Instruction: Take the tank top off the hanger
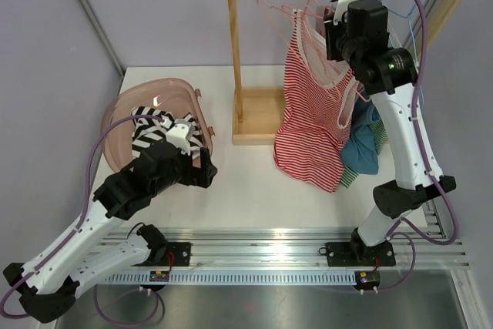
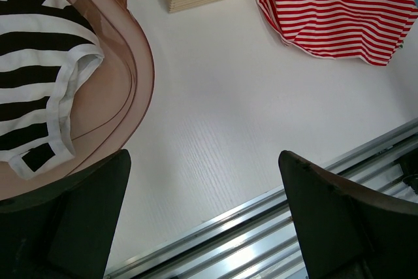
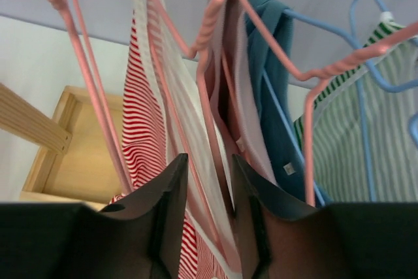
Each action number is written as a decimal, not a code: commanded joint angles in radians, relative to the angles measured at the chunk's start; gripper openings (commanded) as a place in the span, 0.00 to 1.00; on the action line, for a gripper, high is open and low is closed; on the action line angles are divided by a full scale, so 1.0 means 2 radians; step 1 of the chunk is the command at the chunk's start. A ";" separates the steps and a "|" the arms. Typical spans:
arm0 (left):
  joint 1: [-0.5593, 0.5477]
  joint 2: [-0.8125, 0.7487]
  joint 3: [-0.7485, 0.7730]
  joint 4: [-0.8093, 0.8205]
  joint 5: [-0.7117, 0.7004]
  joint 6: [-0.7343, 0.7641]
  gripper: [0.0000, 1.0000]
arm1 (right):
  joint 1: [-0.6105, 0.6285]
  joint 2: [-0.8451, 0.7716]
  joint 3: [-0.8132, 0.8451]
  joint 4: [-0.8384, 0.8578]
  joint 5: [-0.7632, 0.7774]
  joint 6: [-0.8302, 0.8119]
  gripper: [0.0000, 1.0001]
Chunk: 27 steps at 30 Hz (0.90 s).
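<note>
The red-and-white striped tank top [image 1: 312, 129] hangs on a pink hanger [image 1: 296, 11] from the wooden rail, its hem resting on the table. My right gripper [image 1: 333, 35] is up at the hanger's shoulder. In the right wrist view the gripper [image 3: 209, 174] is nearly shut, with the tank top's white-edged strap [image 3: 140, 129] and a pink hanger wire [image 3: 209, 24] between the jaws. My left gripper [image 1: 204, 167] is well above the table beside the basket; it is wide open and empty [image 2: 206, 207]. The top's hem shows in the left wrist view [image 2: 339, 11].
A pink basket [image 1: 123, 113] at left holds a black-and-white striped garment [image 1: 150, 125]. The wooden rack [image 1: 235, 52] has a box base [image 1: 258, 113]. A teal garment [image 1: 362, 144] and a green striped one [image 3: 366, 135] hang on further hangers to the right. A metal rail [image 1: 269, 240] runs along the near edge.
</note>
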 commanded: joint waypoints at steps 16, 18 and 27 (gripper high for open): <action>-0.001 -0.004 -0.006 0.017 -0.007 -0.006 0.99 | -0.009 0.006 0.055 -0.038 -0.140 0.063 0.00; -0.001 -0.003 -0.006 0.016 -0.008 -0.006 0.99 | -0.009 0.006 0.063 -0.036 -0.143 0.067 0.00; -0.001 -0.004 -0.005 0.014 -0.016 -0.006 0.99 | -0.009 -0.026 0.074 0.001 -0.113 0.081 0.00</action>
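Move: The near arm of the red-striped tank top's hanger is right at the right fingertips, about 1 cm ahead and level with them. The empty pink hanger stands about 6 cm left of the right hand and 1 cm ahead. The pink top's hanger is some 6 cm to its right and 1 cm ahead, both at the same height. From the left hand, the target hanger arm lies roughly 24 cm forward, 32 cm right and 22 cm up. Shut the right fingers from nearly half open onto the near arm of the red-striped tank top's hanger, pinching it below the neck. While they close, carry the hand about 4 cm left and 2 cm back, dipping slightly and then rising again, and turn it some 10 degrees counter-clockwise as its left side rolls up about as much. ##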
